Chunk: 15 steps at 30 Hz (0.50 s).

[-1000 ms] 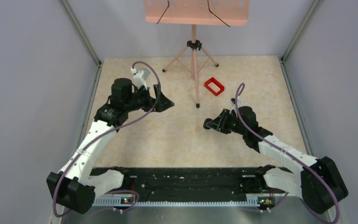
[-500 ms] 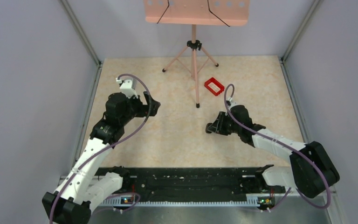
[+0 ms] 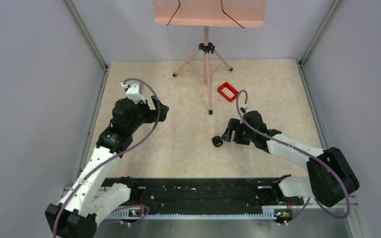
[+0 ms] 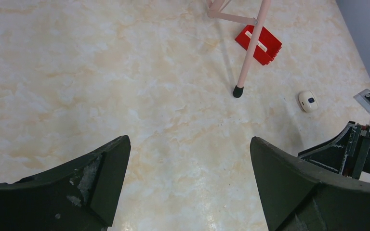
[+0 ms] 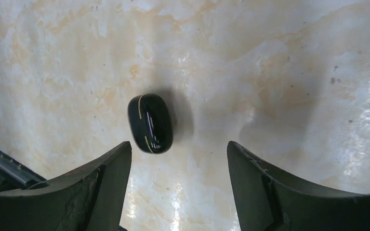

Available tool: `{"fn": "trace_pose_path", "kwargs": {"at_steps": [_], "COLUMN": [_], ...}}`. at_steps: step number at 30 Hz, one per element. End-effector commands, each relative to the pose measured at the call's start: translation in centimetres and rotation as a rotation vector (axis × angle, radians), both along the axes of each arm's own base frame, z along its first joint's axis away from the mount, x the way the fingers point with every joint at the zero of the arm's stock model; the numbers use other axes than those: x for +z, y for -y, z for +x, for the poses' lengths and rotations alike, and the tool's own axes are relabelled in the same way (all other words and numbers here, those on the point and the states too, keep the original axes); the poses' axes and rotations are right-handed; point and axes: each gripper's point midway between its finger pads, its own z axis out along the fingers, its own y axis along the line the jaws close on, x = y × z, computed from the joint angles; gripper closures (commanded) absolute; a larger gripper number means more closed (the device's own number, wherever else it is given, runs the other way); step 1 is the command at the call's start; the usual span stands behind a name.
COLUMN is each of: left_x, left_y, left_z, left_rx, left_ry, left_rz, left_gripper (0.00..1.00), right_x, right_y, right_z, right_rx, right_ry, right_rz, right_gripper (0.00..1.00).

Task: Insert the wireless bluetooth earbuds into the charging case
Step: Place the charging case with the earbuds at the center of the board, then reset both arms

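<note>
The charging case [image 5: 150, 123] is a glossy black oval with its lid closed, lying on the marble table. In the top view the charging case [image 3: 218, 141] sits just left of my right gripper [image 3: 226, 134]. My right gripper [image 5: 179, 147] is open with nothing between its fingers, and the case lies just beyond its left fingertip. On the left side of the table my left gripper [image 3: 159, 110] hovers wide open; in its wrist view the left gripper [image 4: 189, 139] has only bare table between its fingers. The earbuds are out of view.
A small red tray [image 3: 227, 91] lies at the back, beside the pink tripod stand [image 3: 206, 49], whose front foot [image 4: 238, 91] rests mid-table. A small white oval object [image 4: 308, 101] lies near the right arm [image 4: 361, 149]. Grey walls enclose the table.
My right gripper has opened and let go of the charging case, which now rests on the table to its left. The left arm drew back toward the left earlier and then held still.
</note>
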Motion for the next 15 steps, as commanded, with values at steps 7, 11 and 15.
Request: {"fn": "trace_pose_path", "kwargs": {"at_steps": [7,11,15], "left_x": [1.7,2.0,1.7], "left_y": [0.3,0.5,0.5], "left_z": [0.7,0.8,1.1], "left_rx": [0.026,0.035,0.035], "left_ry": [0.027,-0.002,-0.037], "left_rz": [-0.063,-0.075,-0.058], "left_gripper": [0.01,0.01,0.01], "right_x": [9.1,13.1,16.3], "right_y": [6.2,8.8,10.6], "right_z": [3.7,3.8,3.3], "right_rx": [-0.272,-0.364,-0.428], "right_ry": [0.177,0.254,0.323], "right_rz": [-0.247,-0.313,-0.333], "right_gripper": [0.01,0.01,0.01]}}
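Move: The black charging case, just released, lies about 4 cm to the right hand's left, some 2 cm back and 2 cm lower. The white case stands roughly 7 cm ahead and 9 cm right of this hand; the stand's foot is about 10 cm ahead and 6 cm left. From the left hand, the black case is some 20 cm right, 7 cm back and 22 cm below. Opening fully, the right hand rises some 13 cm off the black case, swinging 7 cm right and slightly forward. ##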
